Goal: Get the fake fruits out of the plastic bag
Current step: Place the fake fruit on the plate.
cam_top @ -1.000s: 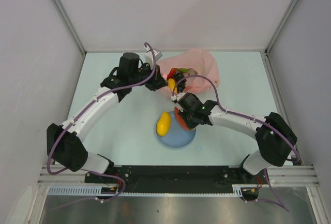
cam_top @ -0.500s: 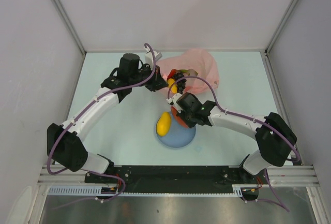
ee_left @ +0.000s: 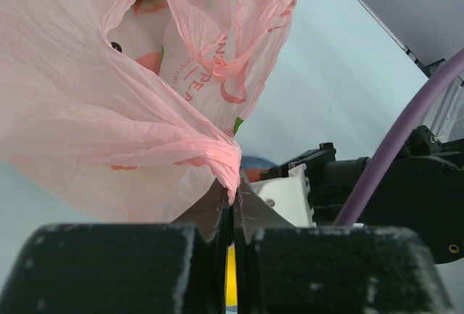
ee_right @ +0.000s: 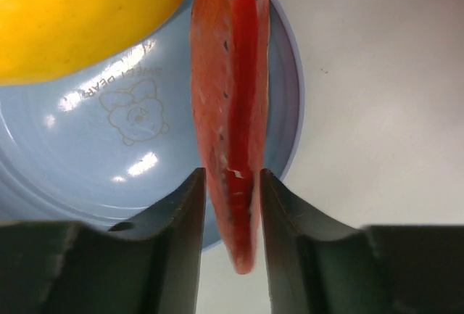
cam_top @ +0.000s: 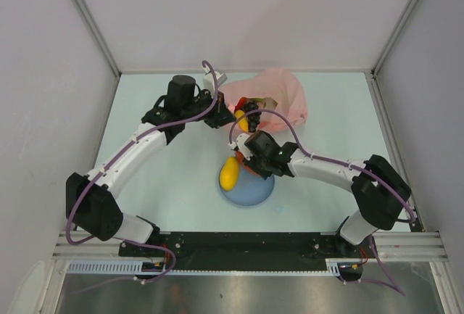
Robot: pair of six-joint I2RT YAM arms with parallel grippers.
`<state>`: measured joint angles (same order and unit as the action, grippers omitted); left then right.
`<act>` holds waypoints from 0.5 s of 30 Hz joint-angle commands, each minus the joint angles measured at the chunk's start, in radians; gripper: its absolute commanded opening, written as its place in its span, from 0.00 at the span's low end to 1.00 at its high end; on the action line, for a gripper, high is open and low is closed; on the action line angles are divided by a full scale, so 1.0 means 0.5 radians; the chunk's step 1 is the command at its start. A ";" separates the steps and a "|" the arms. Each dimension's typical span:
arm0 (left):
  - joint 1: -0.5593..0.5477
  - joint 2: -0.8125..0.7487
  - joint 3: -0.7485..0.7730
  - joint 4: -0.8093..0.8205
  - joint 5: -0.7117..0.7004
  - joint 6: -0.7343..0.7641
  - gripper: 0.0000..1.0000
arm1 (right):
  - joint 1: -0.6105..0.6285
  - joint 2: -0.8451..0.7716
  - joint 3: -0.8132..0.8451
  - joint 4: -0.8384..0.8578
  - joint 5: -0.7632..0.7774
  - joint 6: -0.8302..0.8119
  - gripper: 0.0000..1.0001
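The pink plastic bag [cam_top: 284, 98] lies at the back of the table, its mouth facing the arms. My left gripper [cam_top: 220, 119] is shut on a bunched edge of the plastic bag [ee_left: 109, 111] and holds it up. Fake fruits [cam_top: 249, 108] show in the bag's mouth, among them a yellow one [cam_top: 241, 118]. A yellow oval fruit [cam_top: 230, 174] lies on the light blue plate [cam_top: 254, 193]. My right gripper [ee_right: 232, 183] stands over the plate's rim [ee_right: 109, 154], its jaws slightly parted on either side of a red slice [ee_right: 230, 111] with thin gaps showing.
The yellow fruit [ee_right: 80, 17] fills the plate's left side, close beside the red slice. Grey walls enclose the table on three sides. The right arm's purple cable [cam_top: 279, 114] loops in front of the bag's mouth.
My right gripper has moved a little left and toward the bag over the plate with the red slice, and its jaws have parted from it. The left arm has not moved.
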<state>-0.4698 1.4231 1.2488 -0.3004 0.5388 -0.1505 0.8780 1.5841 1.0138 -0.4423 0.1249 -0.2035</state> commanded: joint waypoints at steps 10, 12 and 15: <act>0.004 -0.070 -0.003 0.082 0.076 -0.036 0.02 | 0.005 -0.204 0.098 -0.195 -0.004 -0.115 0.70; 0.004 -0.057 0.024 0.091 0.079 -0.043 0.02 | -0.038 -0.287 0.169 -0.308 -0.065 -0.057 0.71; 0.004 -0.036 0.061 0.070 0.094 -0.058 0.02 | -0.227 -0.376 0.347 -0.422 -0.230 0.163 0.71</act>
<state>-0.4698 1.4227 1.2465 -0.2939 0.5545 -0.1585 0.8612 1.4906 1.0592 -0.5728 0.1020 -0.2371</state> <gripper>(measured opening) 0.026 0.705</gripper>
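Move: The red fruit lies between the right fingers near its tip; its middle is some 2 cm ahead, 3 cm left and 1 cm below. The blue plate's centre is about 3 cm back and 4 cm left, the yellow fruit 9 cm left and 1 cm back, the bag's middle roughly 19 cm ahead and 2 cm right. From the left hand the red fruit lies about 6 cm back, 6 cm right and 19 cm below. Right fingers spread wide, letting go of the red fruit, then the hand lifts about 3 cm, drifting right. ##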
